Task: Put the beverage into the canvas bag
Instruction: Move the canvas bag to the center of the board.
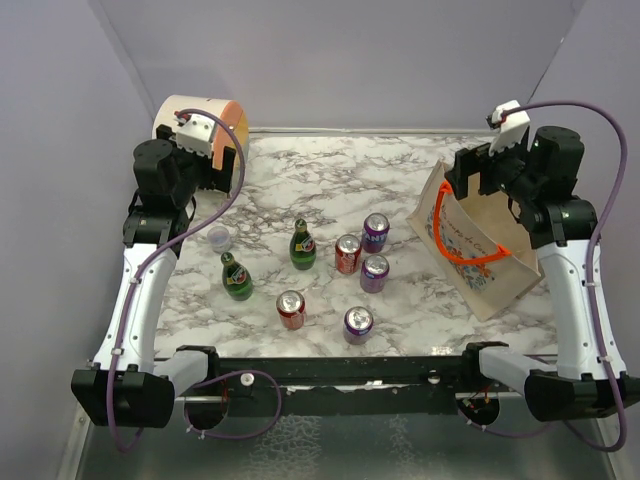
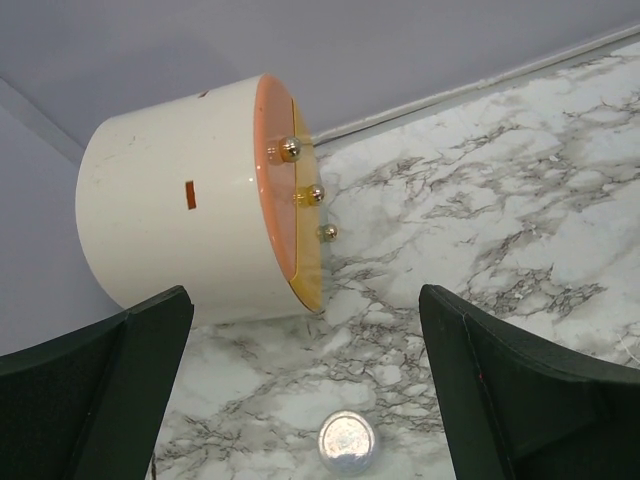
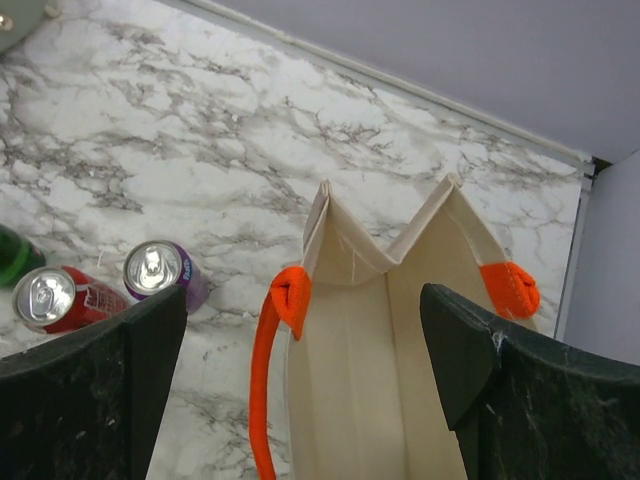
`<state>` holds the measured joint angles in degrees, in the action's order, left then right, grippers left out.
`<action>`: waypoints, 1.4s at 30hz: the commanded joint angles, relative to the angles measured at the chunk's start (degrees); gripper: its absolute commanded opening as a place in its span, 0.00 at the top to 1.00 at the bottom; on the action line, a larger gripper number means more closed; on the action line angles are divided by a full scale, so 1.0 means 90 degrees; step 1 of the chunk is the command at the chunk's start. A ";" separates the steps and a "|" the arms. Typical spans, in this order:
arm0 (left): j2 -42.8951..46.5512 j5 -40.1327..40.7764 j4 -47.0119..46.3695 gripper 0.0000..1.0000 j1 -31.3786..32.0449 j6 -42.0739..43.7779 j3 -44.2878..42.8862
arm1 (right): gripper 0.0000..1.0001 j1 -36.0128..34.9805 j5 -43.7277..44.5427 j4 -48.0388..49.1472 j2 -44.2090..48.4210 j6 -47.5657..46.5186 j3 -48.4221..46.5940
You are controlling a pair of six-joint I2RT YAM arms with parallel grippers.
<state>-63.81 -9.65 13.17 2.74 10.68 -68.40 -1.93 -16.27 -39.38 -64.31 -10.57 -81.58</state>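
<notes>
The beige canvas bag (image 1: 480, 245) with orange handles (image 1: 462, 250) stands open at the right of the marble table. In the right wrist view its mouth (image 3: 400, 370) gapes just under my right gripper (image 3: 303, 295), which is open and empty. The beverages stand mid-table: purple cans (image 1: 375, 232) (image 1: 374, 272) (image 1: 357, 324), red cans (image 1: 347, 253) (image 1: 290, 309) and two green bottles (image 1: 302, 245) (image 1: 236, 277). My left gripper (image 2: 305, 300) is open and empty at the far left, well away from them. It hangs over a small clear cup (image 2: 347, 440).
A white drum with an orange face (image 1: 200, 125) lies on its side at the back left corner, close in front of the left gripper. Grey walls close the back and both sides. A black rail (image 1: 330, 370) runs along the near edge.
</notes>
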 commanded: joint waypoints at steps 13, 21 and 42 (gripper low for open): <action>-0.0083 -0.0616 0.0137 0.01 0.0180 0.0162 0.0233 | 0.20 -0.0058 -0.0077 -0.0915 -0.0503 -0.0186 0.0528; -0.0265 -0.0598 0.0165 0.01 0.0280 0.0213 0.0235 | 0.51 -0.0116 -0.0165 -0.0773 -0.0694 -0.0154 0.0966; -0.0872 -0.0463 0.0529 0.01 0.0669 0.0163 -0.0071 | 0.99 -0.1442 0.0632 0.0516 -0.2066 0.1692 0.0142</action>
<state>-71.42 -13.76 17.47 8.19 12.34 -66.74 -14.20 -15.33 -39.88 -79.24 0.45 -76.18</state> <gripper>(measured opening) 0.992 0.019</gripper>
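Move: The left rim of the canvas bag, where the right hand will pinch it, lies some 13 cm below that hand, 3 cm to its left and 2 cm back; the orange strap's top is about 2 cm ahead and 5 cm left, at similar depth. About 29 cm lower than the hand, the grape can stands some 22 cm left and level, the purple can 22 cm left and 11 cm back. The rim is roughly 55 cm right of the left hand, 7 cm back and 13 cm below. The right hand sinks about 13 cm with its open fingers straddling the bag's left rim, tipping some 25 degrees further down and shutting on the way until they pinch the canvas just behind the orange strap, then drags the bag left by about 6 cm, swinging forward at the end. Meanwhile the empty left hand, still wide open, comes down about 8 cm and eases 5 cm to the right, away from the rounded white container, its fingers tilting down. ##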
